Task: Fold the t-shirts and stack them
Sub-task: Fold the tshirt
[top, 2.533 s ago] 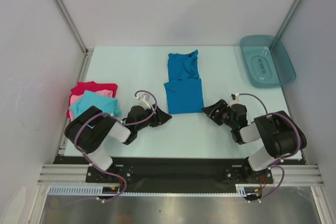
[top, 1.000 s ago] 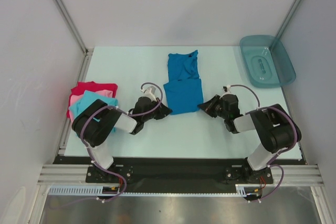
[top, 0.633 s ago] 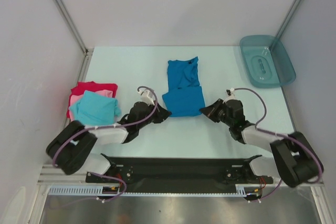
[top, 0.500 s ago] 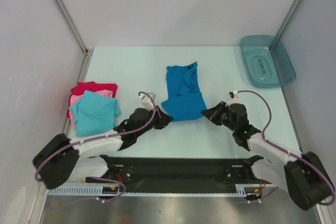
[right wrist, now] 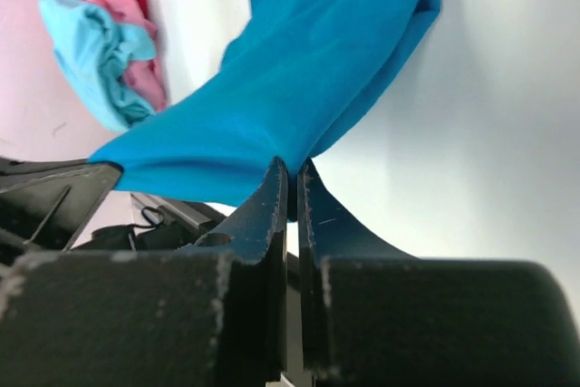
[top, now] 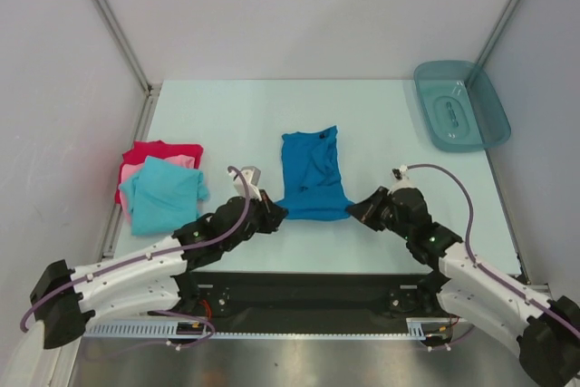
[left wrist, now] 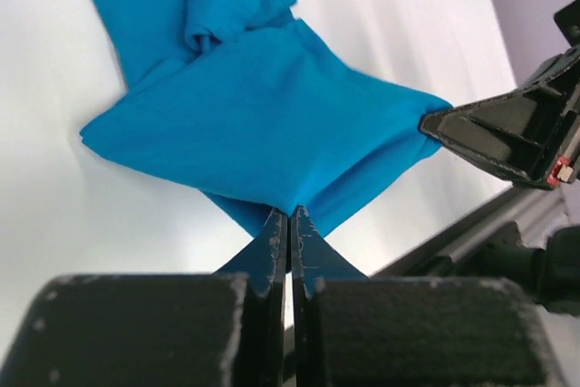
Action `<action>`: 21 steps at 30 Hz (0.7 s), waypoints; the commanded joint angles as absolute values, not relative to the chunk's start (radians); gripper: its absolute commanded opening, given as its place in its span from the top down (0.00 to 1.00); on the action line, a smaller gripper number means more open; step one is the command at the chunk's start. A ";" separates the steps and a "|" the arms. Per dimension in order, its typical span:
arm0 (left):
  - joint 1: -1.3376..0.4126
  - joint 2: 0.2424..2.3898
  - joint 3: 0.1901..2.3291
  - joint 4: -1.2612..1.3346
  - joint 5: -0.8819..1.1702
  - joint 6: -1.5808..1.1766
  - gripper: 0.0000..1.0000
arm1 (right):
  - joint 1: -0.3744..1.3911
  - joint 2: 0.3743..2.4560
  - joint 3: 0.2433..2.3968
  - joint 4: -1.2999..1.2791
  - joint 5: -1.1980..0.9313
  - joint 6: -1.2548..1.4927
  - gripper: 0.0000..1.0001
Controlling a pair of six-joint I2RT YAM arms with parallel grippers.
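Observation:
The medium blue t-shirt (top: 311, 175) lies in the middle of the table, its near hem lifted and stretched between my two grippers. My left gripper (top: 276, 209) is shut on the hem's left corner (left wrist: 290, 210). My right gripper (top: 356, 210) is shut on the right corner (right wrist: 292, 168). The far part of the shirt (left wrist: 190, 6) still rests on the table, rumpled. At the left edge lie the other t-shirts in a pile: light turquoise (top: 163, 192) on top, pink (top: 138, 172) under it, red (top: 163, 149) at the bottom.
A teal translucent plastic tray (top: 460, 104) stands at the back right corner. White walls close the table at the back and on both sides. The black rail (top: 308, 289) with the arm bases runs along the near edge.
Both grippers have pulled the blue shirt's near hem toward the table's front edge and lifted it. The whole shirt has slid nearer, and both arms now reach out lifted and long.

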State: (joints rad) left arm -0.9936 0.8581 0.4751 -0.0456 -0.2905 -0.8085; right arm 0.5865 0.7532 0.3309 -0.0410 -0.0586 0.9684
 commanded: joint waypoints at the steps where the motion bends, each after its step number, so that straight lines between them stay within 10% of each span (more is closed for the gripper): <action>1: -0.971 0.934 0.572 -0.123 -0.403 -0.741 1.00 | 0.571 0.851 0.393 -0.037 0.038 0.933 1.00; 21: -0.660 1.382 0.893 0.051 -0.270 -0.528 1.00 | 0.327 1.497 0.922 0.120 -0.140 0.821 1.00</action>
State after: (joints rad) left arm -0.7094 1.3231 0.8326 0.0452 -0.2649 -0.5991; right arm 0.3534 1.4319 0.8619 0.0746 -0.1699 0.8478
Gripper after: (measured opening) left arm 0.011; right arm 0.027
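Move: Beyond both hands lies the far end of the t-shirt they hold: from the left hand about 30 cm ahead, 7 cm right and 13 cm lower; from the right hand roughly 29 cm ahead, 11 cm left and 10 cm lower. The stack of shirts sits some 35 cm left of the left hand and 14 cm farther out. The empty tray is about 39 cm ahead of the right hand and 32 cm to its right. Sweeping forward together with the near edge of the t-shirt still pinched between them, both hands carry it out over the lying cloth towards the far end, the left about 14 cm, the right some 16 cm. They dip slightly, then rise a few centimetres, the right more. The left wrist turns roughly 10 degrees counter-clockwise; both grips stay shut. ##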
